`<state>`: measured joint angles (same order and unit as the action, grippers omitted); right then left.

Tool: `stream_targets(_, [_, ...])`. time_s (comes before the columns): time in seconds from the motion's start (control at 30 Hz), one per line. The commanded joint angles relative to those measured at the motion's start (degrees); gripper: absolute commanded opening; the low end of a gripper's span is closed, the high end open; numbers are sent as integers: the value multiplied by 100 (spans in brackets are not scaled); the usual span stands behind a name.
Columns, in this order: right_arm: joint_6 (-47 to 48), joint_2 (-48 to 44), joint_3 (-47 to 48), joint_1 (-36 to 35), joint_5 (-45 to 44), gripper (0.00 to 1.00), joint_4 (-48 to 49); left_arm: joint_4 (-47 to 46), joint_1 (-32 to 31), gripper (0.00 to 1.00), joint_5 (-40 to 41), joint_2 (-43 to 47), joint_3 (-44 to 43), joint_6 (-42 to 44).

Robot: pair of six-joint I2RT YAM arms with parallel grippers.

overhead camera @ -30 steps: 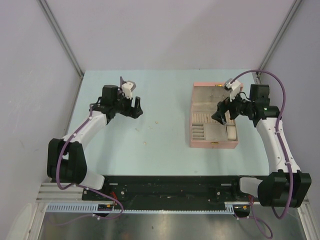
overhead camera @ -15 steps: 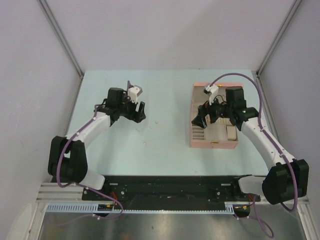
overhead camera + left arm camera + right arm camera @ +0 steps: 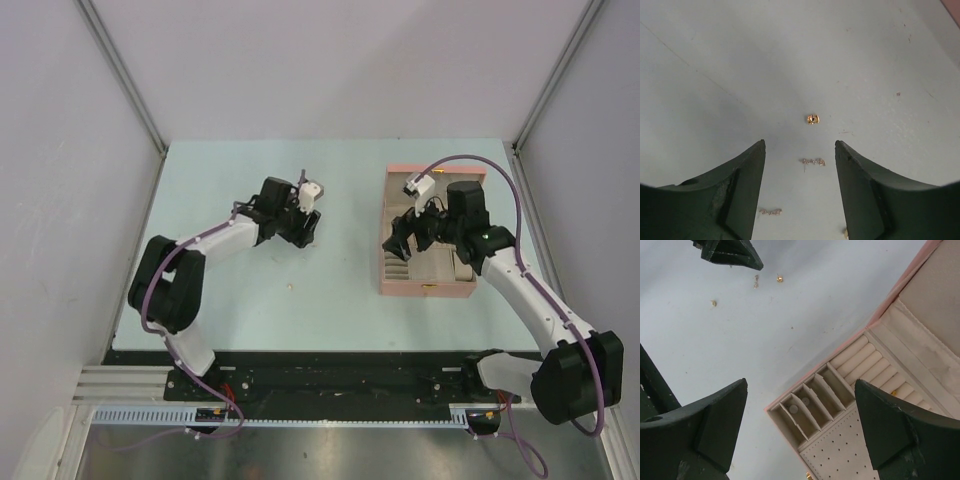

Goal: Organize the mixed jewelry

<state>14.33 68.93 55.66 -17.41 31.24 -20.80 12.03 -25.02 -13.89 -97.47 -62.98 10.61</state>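
Note:
The mixed jewelry lies loose on the pale table. In the left wrist view, a gold stud sits ahead of my left gripper. A short chain piece lies on the table between its open fingers, touching neither, and another chain piece lies nearer the left finger. My right gripper hangs open and empty over the left corner of the open pink jewelry box. From above, the left gripper is at the table's middle and the right gripper at the box's left side.
The box's small compartments hold two white round bits, and a gold piece sits among the ring rolls. A further speck lies nearer the front. Grey walls close in the table on three sides.
My left arm has swung right to the table's middle, over the loose pieces, and its jaws have narrowed somewhat. My right gripper has moved left across the box to its left side.

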Motion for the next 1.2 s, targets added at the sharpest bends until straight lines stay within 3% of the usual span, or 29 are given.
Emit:
stream_targets(0.0, [97,-265,-64,150,-49,93,225,-210,-249,62,422,-341,-460,178])
stream_targets(0.53, [237,-266,-81,308,136,91,128,53,-364,44,624,-1028,-961,99])
stream_targets(1.17, [308,-257,-81,335,171,91,67,669,-443,37,651,-1477,-1348,-50])
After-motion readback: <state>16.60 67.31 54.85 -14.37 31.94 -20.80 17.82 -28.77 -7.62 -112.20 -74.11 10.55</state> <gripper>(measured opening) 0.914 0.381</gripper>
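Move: The gold earring lies on the table about 2 cm ahead of the left hand, 3 cm to its right and some 7 cm below. A small silver earring is about directly beneath that hand; a second silver one lies some 6 cm to its left and 1 cm back, and a gold stud some 7 cm back and 2 cm left. From the right hand the gold earring is about 8 cm ahead, 19 cm left and 19 cm below. Slanting down, forward and to the right at first, then sinking nearly straight, the left hand comes down some 5 cm in all onto the gold earring, its fingers tilting about 10 degrees steeper. They narrow from well open to under half open, the fingertips ending around the earring with the right-hand one close beside it; whether it touches can't be seen. ##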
